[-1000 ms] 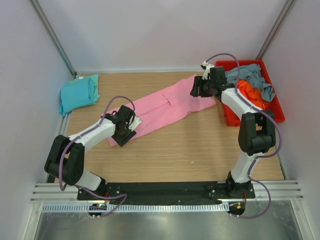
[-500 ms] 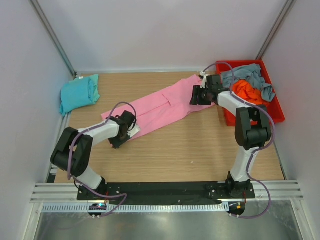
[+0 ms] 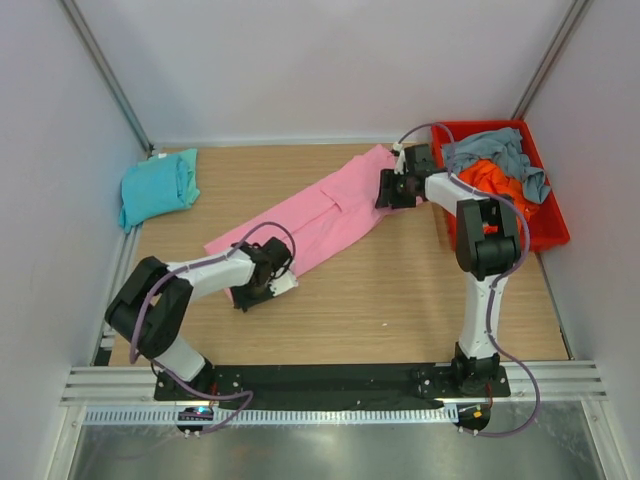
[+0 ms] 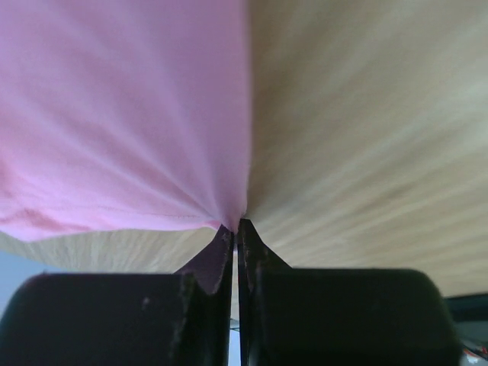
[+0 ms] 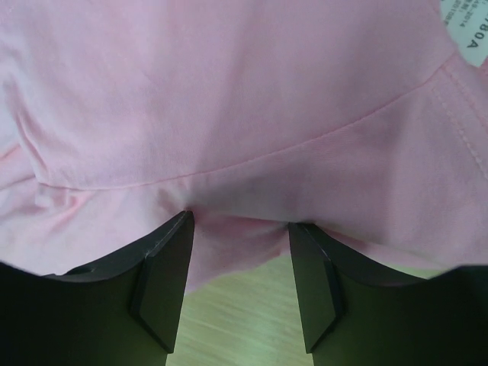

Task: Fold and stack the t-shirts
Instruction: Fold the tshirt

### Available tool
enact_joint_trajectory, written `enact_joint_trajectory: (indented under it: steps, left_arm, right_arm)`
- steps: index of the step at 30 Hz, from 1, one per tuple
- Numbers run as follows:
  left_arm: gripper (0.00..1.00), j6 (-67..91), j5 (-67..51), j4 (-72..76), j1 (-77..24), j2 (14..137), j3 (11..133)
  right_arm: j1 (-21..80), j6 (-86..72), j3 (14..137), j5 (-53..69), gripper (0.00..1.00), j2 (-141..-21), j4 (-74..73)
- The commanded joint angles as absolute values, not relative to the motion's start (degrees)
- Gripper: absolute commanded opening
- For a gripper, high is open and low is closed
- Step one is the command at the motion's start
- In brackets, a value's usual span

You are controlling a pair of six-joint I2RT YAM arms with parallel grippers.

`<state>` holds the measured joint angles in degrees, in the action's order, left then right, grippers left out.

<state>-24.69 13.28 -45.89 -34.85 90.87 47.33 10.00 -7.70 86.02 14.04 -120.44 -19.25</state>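
Note:
The pink t-shirt [image 3: 330,205] lies in a long diagonal strip across the wooden table, from near left to far right. My left gripper [image 3: 248,290] is at its near-left end, shut on a pinched corner of the pink t-shirt [image 4: 130,114]; the left gripper [image 4: 235,226] has cloth bunched at its tips. My right gripper [image 3: 388,192] is open at the far-right end. In the right wrist view the right gripper [image 5: 240,221] presses down on the hem of the pink t-shirt [image 5: 229,91], with cloth between its spread fingers. A teal t-shirt [image 3: 158,187] lies folded at the far left.
A red bin [image 3: 550,215] stands at the far right, right beside the right arm. It holds the orange t-shirt [image 3: 497,180] and the grey-blue t-shirt [image 3: 500,150]. A white label [image 5: 467,23] shows on the pink cloth. White walls close in the table.
My left gripper has gone from open to shut on the pink t-shirt's near-left corner and shifted a little toward the near edge. My right gripper has come down onto the far end.

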Motion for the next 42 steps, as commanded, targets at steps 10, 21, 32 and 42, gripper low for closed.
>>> enact_joint_trajectory:
  steps: [10, 21, 32, 42]
  left_arm:
    - [0.01, -19.51, 0.18, -59.94, -60.55, 95.79, 55.18]
    - [0.01, -19.51, -5.88, -61.00, -73.91, 111.61, 71.62]
    - [0.00, -20.83, -6.59, -61.87, -75.06, 121.63, 87.44]
    - [0.00, -21.36, -6.42, -62.84, -75.41, 127.78, 96.67]
  right_arm:
    - [11.95, -6.15, 107.03, 16.25, 0.59, -134.20, -26.10]
    - [14.94, -5.54, 116.36, 18.11, 0.59, -139.74, -28.74]
    - [14.94, -4.83, 127.43, 17.75, 0.60, -143.78, -31.28]
    - [14.85, -5.01, 137.37, 18.54, 0.61, -149.50, -31.03]
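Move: The left hand already pinches the t-shirt's near corner at table level; the middle of the table's near edge, towards which it goes, lies some 16 cm back and 26 cm to its right, while the folded strip's middle is about 25 cm ahead and 19 cm right. From the right hand, open with both fingertips on the cloth, the collar tag is roughly 12 cm ahead and 5 cm right, the strip's middle 20 cm left and 8 cm back, and the red bin's middle 35 cm right and 7 cm ahead. Keeping its pinch on the corner, the left hand drags it low over the table some 25 cm to the right and 12 cm back, slantwise at first and then almost purely rightward along the near edge, turning about 35 degrees clockwise as its fingertips tip back towards the base. Meanwhile the right hand, fingers still spread and resting on the cloth near the collar, slides that end about 11 cm forward and 8 cm left with a slight counter-clockwise turn. ##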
